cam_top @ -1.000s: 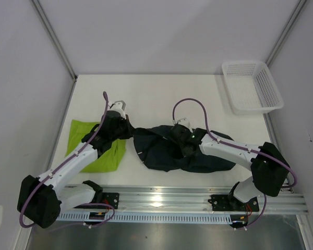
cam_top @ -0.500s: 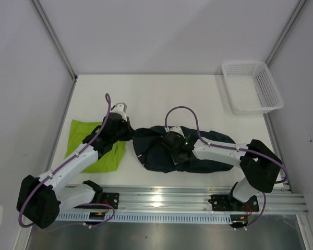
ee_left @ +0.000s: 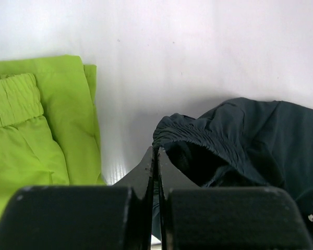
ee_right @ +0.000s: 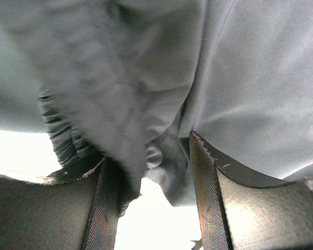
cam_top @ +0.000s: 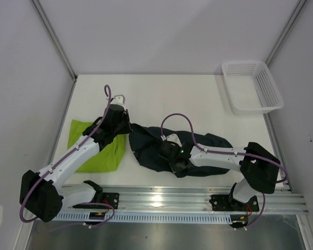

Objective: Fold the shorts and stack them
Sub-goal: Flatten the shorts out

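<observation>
The dark navy-teal shorts (cam_top: 211, 148) lie crumpled at the middle of the table. The lime green shorts (cam_top: 101, 153) lie folded at the left. My left gripper (cam_top: 126, 127) is at the navy shorts' left corner. In the left wrist view it (ee_left: 157, 152) is shut, pinching the gathered waistband (ee_left: 198, 138), with the lime shorts (ee_left: 31, 130) on the left. My right gripper (cam_top: 170, 155) is low over the shorts' near left part. In the right wrist view it (ee_right: 148, 151) is open, with a bunched fold of navy fabric (ee_right: 250, 78) hanging between the fingers (ee_right: 203, 182).
A white mesh basket (cam_top: 250, 86) stands at the far right corner. The metal rail (cam_top: 188, 198) with both arm bases runs along the near edge. Walls close in the table on the left, back and right.
My right gripper has moved left and nearer across the navy shorts, dragging the cloth. My left gripper has shifted slightly away, keeping hold of the corner. The shorts still look crumpled.
</observation>
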`<state>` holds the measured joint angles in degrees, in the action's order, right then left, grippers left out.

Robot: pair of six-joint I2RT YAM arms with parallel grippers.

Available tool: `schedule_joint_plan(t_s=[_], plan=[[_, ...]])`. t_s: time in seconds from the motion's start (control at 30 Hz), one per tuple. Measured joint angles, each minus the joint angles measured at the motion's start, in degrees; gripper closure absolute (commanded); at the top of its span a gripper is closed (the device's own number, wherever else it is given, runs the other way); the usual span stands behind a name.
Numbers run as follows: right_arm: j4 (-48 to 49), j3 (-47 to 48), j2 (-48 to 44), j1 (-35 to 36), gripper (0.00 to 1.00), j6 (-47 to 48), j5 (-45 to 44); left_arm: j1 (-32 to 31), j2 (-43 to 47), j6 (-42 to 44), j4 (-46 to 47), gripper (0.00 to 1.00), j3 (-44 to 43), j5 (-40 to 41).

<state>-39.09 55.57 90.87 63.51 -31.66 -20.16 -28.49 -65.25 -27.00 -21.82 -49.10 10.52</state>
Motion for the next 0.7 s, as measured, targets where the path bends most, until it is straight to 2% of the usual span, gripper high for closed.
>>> schedule_joint_plan(t_s=[0.03, 0.07, 0.13, 0.17, 0.3, 0.43, 0.6, 0.7], plan=[[-0.6, -0.1, -0.1, 0.4, 0.49, -0.4, 0.0, 0.0, -0.4, 0.0, -0.3, 1.0, -0.7, 0.3], [-1.2, -0.1, -0.2, 0.8, 0.68, -0.9, -0.1, 0.0, -0.7, 0.0, -0.8, 1.0, -1.2, 0.5], [-2.7, -0.1, -0.8, 1.2, 0.93, -1.4, -0.3, 0.0, -1.0, 0.0, -2.0, 1.0, -2.3, 1.3], [-3.6, -0.1, -1.3, 1.3, 1.0, -1.9, -0.4, 0.0, -1.2, 0.0, -2.6, 1.0, -3.0, 1.6], [-8.1, 1.5, -3.6, 0.3, 1.0, -2.9, -1.4, -0.2, -1.7, 0.1, -5.4, 1.0, -6.8, 3.0], [-14.9, 9.0, -7.5, -2.8, 1.0, -2.4, -4.0, -0.3, -2.1, 0.2, -9.5, 1.0, -14.0, 4.3], [-22.3, 28.3, -11.3, -8.5, 1.0, 2.7, -6.9, -0.3, -2.1, 2.0, -15.0, 1.0, -28.4, 6.4], [-25.3, 40.9, -12.7, -9.5, 1.0, 7.3, -6.0, -0.3, -1.3, 3.8, -17.3, 1.0, -37.7, 6.9]])
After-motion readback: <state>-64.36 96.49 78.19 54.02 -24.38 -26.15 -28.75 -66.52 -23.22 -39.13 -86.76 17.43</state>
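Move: The left hand already holds one end of the dark shorts' waistband; the free stretch that the right hand is after lies about 13 cm back, 18 cm right and 12 cm below it. For the right hand that stretch is between its open fingers, roughly 1 cm left and level with it. The shorts' spread legs lie some 13 cm right and 8 cm ahead of the right hand. The folded green shorts sit about 14 cm left, 3 cm back and 15 cm below the left hand. Drawing a touch back and to its right, the right hand shuts on the dark waistband, then speeds up and rises about 27 cm, going some 7 cm forward as its fingers tilt outward by about 25 degrees. The left hand keeps its pinch on the other end and climbs some 22 cm with it, its fingers tipping up too. ##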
